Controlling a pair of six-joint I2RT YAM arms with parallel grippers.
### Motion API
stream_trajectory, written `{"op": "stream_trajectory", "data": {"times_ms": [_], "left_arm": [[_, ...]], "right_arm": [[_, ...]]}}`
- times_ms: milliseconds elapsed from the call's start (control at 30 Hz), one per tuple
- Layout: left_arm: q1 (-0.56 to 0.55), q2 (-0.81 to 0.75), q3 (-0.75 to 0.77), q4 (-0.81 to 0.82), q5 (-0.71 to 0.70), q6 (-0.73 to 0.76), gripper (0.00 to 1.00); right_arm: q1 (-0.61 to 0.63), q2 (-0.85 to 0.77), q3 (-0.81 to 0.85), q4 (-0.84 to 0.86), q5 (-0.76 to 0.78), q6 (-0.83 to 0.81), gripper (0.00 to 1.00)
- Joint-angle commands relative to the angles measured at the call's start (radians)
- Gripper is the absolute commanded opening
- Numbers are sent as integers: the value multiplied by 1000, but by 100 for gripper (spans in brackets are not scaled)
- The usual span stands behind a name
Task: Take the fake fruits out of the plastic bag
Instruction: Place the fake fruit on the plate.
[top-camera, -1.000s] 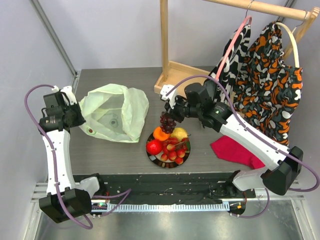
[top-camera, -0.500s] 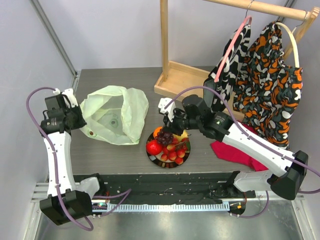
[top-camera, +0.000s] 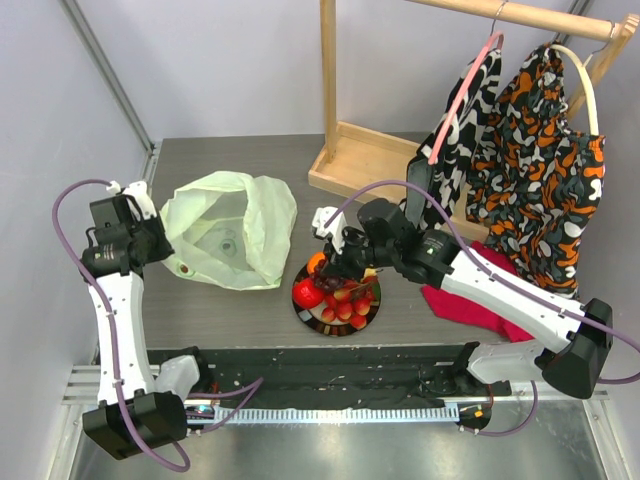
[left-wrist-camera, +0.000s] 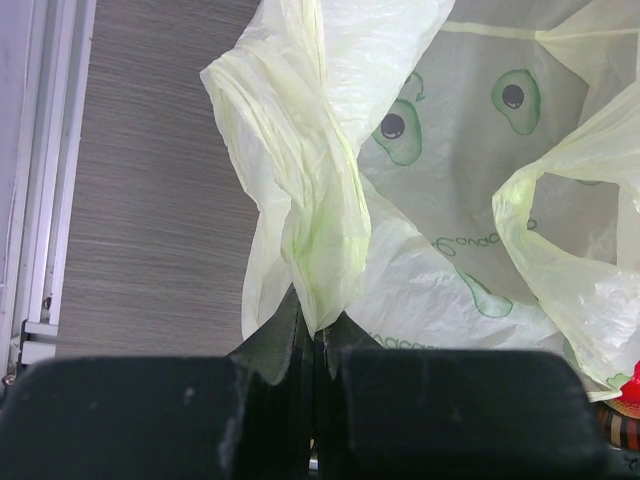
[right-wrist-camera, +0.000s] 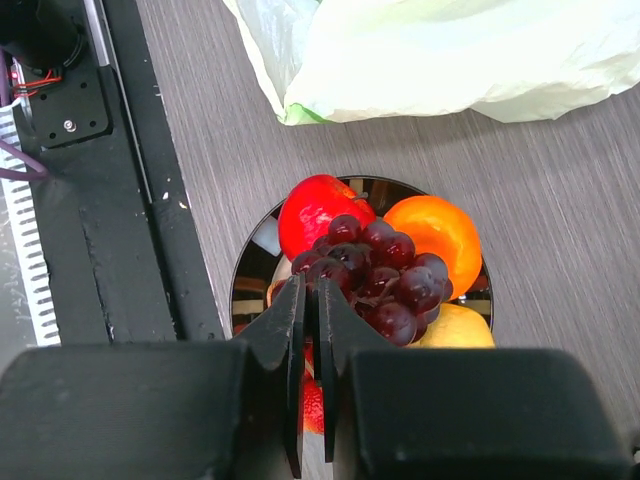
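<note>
The pale green plastic bag (top-camera: 235, 235) lies open on the table at the left. My left gripper (top-camera: 152, 240) is shut on a bunched fold of the bag's left edge (left-wrist-camera: 318, 250); its fingertips (left-wrist-camera: 315, 325) pinch the plastic. My right gripper (top-camera: 340, 270) is over the plate (top-camera: 300, 306), shut on the dark purple grape bunch (right-wrist-camera: 385, 275), which rests on the other fruits. In the right wrist view the gripper (right-wrist-camera: 312, 288) is at the bunch's left end. A red apple (right-wrist-camera: 312, 208), an orange (right-wrist-camera: 440, 230), a lemon (right-wrist-camera: 458, 328) and small red berries (top-camera: 347, 310) lie on the plate.
A wooden clothes rack (top-camera: 355, 150) stands at the back with patterned garments (top-camera: 530, 150) hanging at the right. A red cloth (top-camera: 465, 300) lies right of the plate. A black rail (right-wrist-camera: 130, 180) runs along the near table edge.
My right gripper has come down and forward with the grape bunch, from above the table behind the plate onto the fruits on the plate. The left arm has shifted slightly, still holding the bag.
</note>
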Motion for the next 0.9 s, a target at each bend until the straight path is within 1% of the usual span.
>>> {"op": "stream_trajectory", "data": {"times_ms": [0, 100, 200, 233, 267, 367, 533, 633, 867], "left_arm": [[6, -17, -4, 24, 24, 16, 0], [6, -11, -2, 25, 30, 14, 0], [6, -5, 1, 31, 39, 11, 0], [8, -3, 5, 31, 42, 11, 0], [6, 1, 7, 34, 42, 10, 0], [6, 4, 10, 36, 46, 8, 0], [8, -6, 13, 25, 44, 13, 0], [5, -23, -4, 27, 41, 14, 0], [6, -51, -27, 25, 44, 14, 0]], "right_arm": [[6, -11, 7, -10, -13, 7, 10], [6, -17, 18, -31, -19, 5, 10], [5, -19, 21, -59, -44, -1, 15], [6, -17, 23, -71, -66, -1, 18], [6, -14, 24, -79, -79, 0, 27], [5, -17, 17, -94, -100, 10, 38], [6, -14, -11, -103, -102, 17, 40], [6, -10, -26, -80, -100, 22, 42], [6, 10, -14, -73, -91, 7, 46]]}}
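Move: The right hand, still holding the grapes' stem with the bunch hanging beneath, is over the plate, whose middle lies roughly 11 cm below, 2 cm ahead and 2 cm to the right. On the plate, the red apple lies about 3 cm ahead and 5 cm left, the orange 9 cm ahead and 2 cm left, and the strawberries 1 cm ahead and 4 cm right. From the left hand the plate is some 38 cm right, 5 cm back and 10 cm lower. The right hand opens its fingers from nearly shut to a little under half open and lets go of the grape stem above the plate, drawing back towards the robot by close to 3 cm and edging about 1 cm right. It sinks too, about 3 cm in all and most quickly late on, over the plate's near side with the fingers staying open, while the wrist tilts by less than 10 degrees. ##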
